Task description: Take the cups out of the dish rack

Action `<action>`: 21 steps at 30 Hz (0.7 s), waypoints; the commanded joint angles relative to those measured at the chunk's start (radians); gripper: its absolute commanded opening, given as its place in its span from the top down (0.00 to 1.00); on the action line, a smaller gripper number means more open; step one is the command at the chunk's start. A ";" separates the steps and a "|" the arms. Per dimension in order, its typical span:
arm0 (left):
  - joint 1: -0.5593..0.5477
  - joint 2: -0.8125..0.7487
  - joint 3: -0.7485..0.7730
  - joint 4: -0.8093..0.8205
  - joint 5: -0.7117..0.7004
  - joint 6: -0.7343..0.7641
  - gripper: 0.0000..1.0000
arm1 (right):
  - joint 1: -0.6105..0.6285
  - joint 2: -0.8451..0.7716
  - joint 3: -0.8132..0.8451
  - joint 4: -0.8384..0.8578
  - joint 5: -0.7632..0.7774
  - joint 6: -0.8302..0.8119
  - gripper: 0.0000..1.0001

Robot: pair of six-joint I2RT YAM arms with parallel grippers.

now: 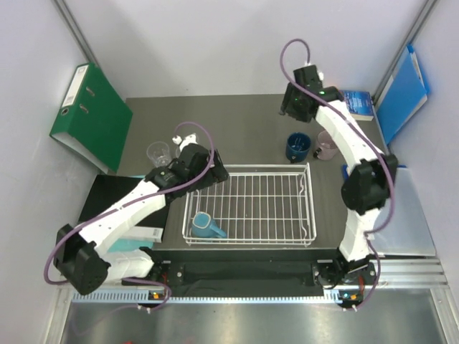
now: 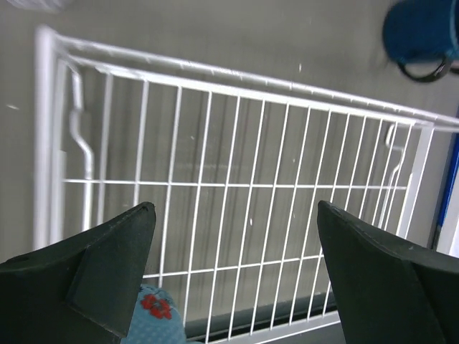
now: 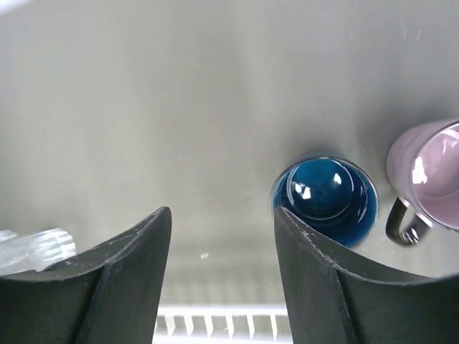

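Note:
The white wire dish rack sits mid-table and holds one light teal mug lying in its near left corner. That mug also shows in the left wrist view. The navy mug and the pink mug stand on the table behind the rack's far right corner. A clear tumbler stands left of the rack. My left gripper is open and empty above the rack's far left corner. My right gripper is open and empty, above and behind the navy mug and the pink mug.
A green binder leans at the back left. A blue folder and a book are at the back right. A black mat lies left of the rack. Grey walls close in the back and sides.

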 commanded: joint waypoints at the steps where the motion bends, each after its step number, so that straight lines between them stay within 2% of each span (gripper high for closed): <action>1: 0.004 -0.073 0.085 -0.052 -0.141 0.069 0.01 | 0.012 -0.295 -0.138 0.119 -0.031 -0.022 0.40; 5: 0.002 -0.073 0.154 -0.173 -0.171 0.115 0.01 | 0.060 -0.530 -0.401 0.302 -0.146 -0.041 0.38; 8: -0.002 -0.071 0.211 -0.308 -0.216 0.123 0.01 | 0.171 -0.664 -0.550 0.346 -0.157 -0.085 0.37; 9: -0.004 -0.074 0.236 -0.336 -0.220 0.126 0.01 | 0.251 -0.706 -0.576 0.340 -0.120 -0.093 0.37; 11: -0.016 -0.088 0.248 -0.399 -0.228 0.128 0.01 | 0.331 -0.739 -0.659 0.333 -0.070 -0.096 0.37; 16: -0.027 -0.201 0.185 -0.404 -0.254 0.117 0.01 | 0.566 -0.823 -0.883 0.408 0.009 0.005 0.37; 21: -0.027 -0.266 0.150 -0.393 -0.265 0.131 0.01 | 0.757 -0.790 -0.926 0.393 0.113 0.079 0.36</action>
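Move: The light-blue cup, the last one in the dish rack, lies in its near left corner, about 33 cm back, 25 cm left and 16 cm below the right hand. The navy cup stands about 3 cm back and 5 cm right of that hand, with the pink cup some 9 cm farther right. From the left hand, the light-blue cup is roughly 14 cm back, 7 cm left and 13 cm down; the nearer glass is about 11 cm ahead and 13 cm left. The right hand, empty and with its fingers staying a bit over half open, leaves the navy cup and sweeps fast about 28 cm back and 13 cm left over the dish rack towards the light-blue cup, arching up some 13 cm before sinking to its starting height, while the wrist turns about 35 degrees counter-clockwise. Meanwhile the left hand, still wide open and holding nothing, rises and shifts left by about 7 cm each, easing slightly back at the end towards the rack's left side and tilting a little left side up. ##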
